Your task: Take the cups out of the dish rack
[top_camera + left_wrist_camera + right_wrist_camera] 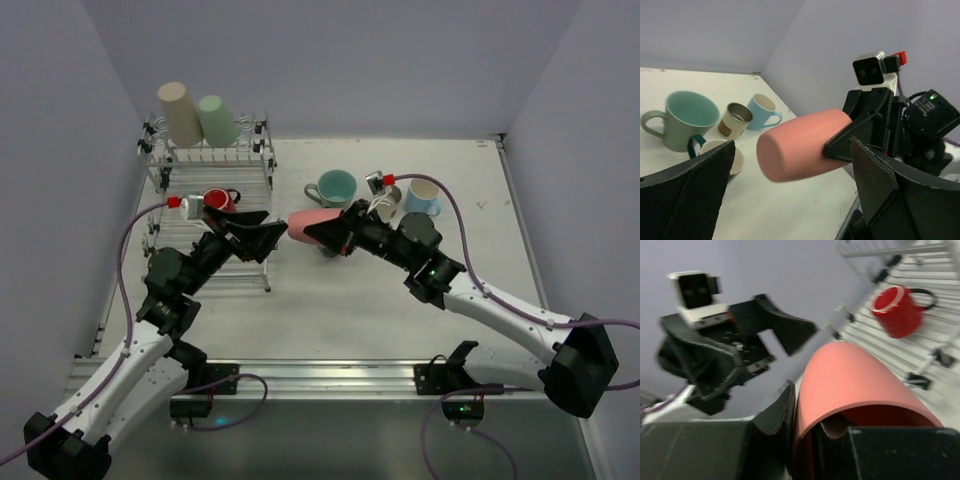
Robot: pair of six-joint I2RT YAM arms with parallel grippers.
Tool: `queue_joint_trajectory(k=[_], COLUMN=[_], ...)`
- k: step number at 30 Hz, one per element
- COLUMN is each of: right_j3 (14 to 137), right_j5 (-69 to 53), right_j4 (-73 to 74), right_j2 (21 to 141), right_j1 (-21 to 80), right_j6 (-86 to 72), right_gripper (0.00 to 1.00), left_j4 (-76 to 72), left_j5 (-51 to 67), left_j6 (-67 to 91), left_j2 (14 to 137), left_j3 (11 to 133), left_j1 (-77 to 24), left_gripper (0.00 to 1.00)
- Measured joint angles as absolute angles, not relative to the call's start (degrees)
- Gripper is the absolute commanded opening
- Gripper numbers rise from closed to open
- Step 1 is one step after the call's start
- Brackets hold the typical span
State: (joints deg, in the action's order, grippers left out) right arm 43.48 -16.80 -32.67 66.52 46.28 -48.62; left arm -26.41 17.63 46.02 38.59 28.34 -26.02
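A pink cup (312,226) hangs on its side in the air between the two arms. My right gripper (340,232) is shut on it, with one finger inside the rim and one outside (807,425). My left gripper (268,236) is open; its fingers point toward the cup's base without touching it (793,150). The chrome dish rack (215,165) at the back left carries a red mug (219,201) on its lower bars. A beige cup (180,112) and a mint green cup (216,120) sit upturned on its raised tier.
On the table behind the right arm stand a green mug (333,188), a light blue mug (422,197) and a small grey-brown cup (735,120). A cream-lined cup with a dark handle (715,150) sits below the pink cup. Walls close in on three sides.
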Motion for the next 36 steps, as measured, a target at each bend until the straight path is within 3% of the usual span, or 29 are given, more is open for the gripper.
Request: queue_joint_trajectory(k=[9,15,24,32,36], right_j3=[55.66,67.02,77.71,80.27,80.38], right_j5=[-9.13,-2.26,5.54,5.98,4.95], right_j4=[4.78,23.55,36.77,39.29,39.38], right_j2=[64.45,75.68,95.15,104.12,106.96], right_j1=[32.77,31.31,30.22,28.91,28.84], right_j6=[-30.85,-20.78,-14.00,-12.25,-11.79], right_gripper=[0.00,0.00,0.03,0.08,0.22], left_j4=[-6.24,3.64,9.58,11.07,11.77], left_j5=[7.05,0.62,-4.21,-9.74,-13.02], left_j6=[33.69,29.28,28.88,29.43,29.39], left_j2=[30.61,28.21,25.52,28.40,31.51], left_j3=[30.44,28.51,24.16,24.21,25.45], left_j1=[-26.02,-26.02,-26.02,-26.02,-26.02], left_gripper=[1.00,1.00,1.00,1.00,1.00])
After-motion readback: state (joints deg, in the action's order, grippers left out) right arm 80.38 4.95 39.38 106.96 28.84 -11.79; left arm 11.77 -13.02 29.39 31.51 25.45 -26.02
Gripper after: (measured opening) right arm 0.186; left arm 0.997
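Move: The right hand holds the pink cup by its wall. The free table spot it is going to lies about 13 cm ahead, 16 cm to the right and 28 cm below. The dark green mug is some 10 cm left of that spot, the teal mug 10 cm left and 10 cm beyond it, and the silver cup about 9 cm beyond it. For the open left hand, the red mug in the rack is roughly 17 cm ahead, 14 cm left and 25 cm lower. Down, and also forward and to the right, the right hand swings the pink cup away from the rack, dropping about 26 cm to the clear spot right of the dark green mug. Its wrist rolls over by nearly 80 degrees until the fingers point down, grip kept. The left hand, fingers still wide open, sinks some 15 cm and shifts left towards the red mug, turning counter-clockwise and tipping down. ##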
